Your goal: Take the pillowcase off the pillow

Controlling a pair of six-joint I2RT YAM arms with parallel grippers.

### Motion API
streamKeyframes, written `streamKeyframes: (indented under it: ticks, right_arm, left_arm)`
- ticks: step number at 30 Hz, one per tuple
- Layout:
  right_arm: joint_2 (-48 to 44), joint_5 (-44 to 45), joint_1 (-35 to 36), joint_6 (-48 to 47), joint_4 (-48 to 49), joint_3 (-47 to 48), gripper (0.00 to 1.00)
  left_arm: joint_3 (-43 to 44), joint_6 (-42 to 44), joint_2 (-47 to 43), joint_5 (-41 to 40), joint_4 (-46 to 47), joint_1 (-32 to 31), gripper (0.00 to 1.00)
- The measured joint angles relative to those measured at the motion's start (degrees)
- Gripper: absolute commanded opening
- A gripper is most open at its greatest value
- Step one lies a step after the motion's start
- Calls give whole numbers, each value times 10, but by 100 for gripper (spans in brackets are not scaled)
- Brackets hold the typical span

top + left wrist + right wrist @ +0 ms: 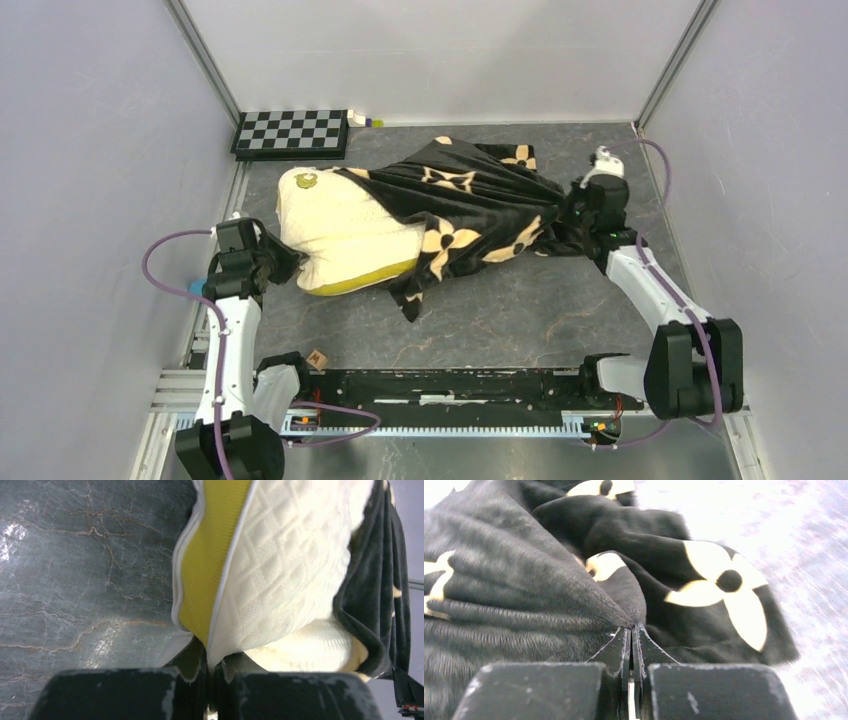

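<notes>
The cream-white quilted pillow (340, 228) with a yellow-olive side band lies at the table's left-centre, its left half bare. The black pillowcase (475, 205) with tan flowers covers its right half and stretches to the right. My left gripper (283, 262) is shut on the pillow's near-left corner; the left wrist view shows the pillow (280, 570) pinched at the seam in my left gripper (212, 666), with the pillowcase (380, 595) edge at right. My right gripper (562, 222) is shut on a bunched fold of the pillowcase (524, 595), as the right wrist view of my right gripper (631, 630) shows.
A black-and-white checkerboard (292, 133) lies at the back left. A small wooden cube (317, 358) sits by the front rail. Grey walls enclose the dark marbled table (520, 320) on three sides.
</notes>
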Motion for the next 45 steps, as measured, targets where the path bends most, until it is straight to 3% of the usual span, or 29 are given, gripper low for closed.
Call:
streamKeyframes:
  ticks: [7,14,28,39,45]
  right_arm:
    - [-79,78,-95,90,-55,-50,0]
    - [-161,148,-103,150,-76,-92,0]
    - [-150,192,-125,207,-146,-19,0]
    - [-150,205,-153,208,-157,37,0]
    - [-150,234,-202,210,-157,45,0]
  left_arm:
    - [8,-1,-8,-9,-40,-5,2]
    - [14,-1,-32,-30,-78,-5,2]
    - [61,-24,-49,-96,-105,-5,2]
    - [184,-53,28,-108,-100,-3,2]
    - [190,-83,53,-120,-100,57,2]
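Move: The left hand already grips the near left edge of the pillow, whose bare part is centred about 11 cm to its right, 6 cm ahead and some 6 cm lower; the pillowcase's middle is roughly 39 cm right and 11 cm ahead. The chessboard is about 29 cm ahead and 4 cm left. From the right hand, already pinching a bunch of pillowcase, the bare pillow is some 50 cm left and 7 cm back, the pillowcase's middle 23 cm left and 2 cm back. Fingers still shut on the bunched pillowcase, the right hand hauls it right and somewhat back, away from the pillow, quickly over the first 10 cm and then more slowly, before rising about 8 cm and pulling on to some 18 cm right while turning about 50 degrees clockwise. The left hand keeps its grip on the pillow's edge as a counter-hold, easing back about 3 cm, then lifting some 8 cm, coming forward again and finally drawing left, turning about 20 degrees counter-clockwise. ##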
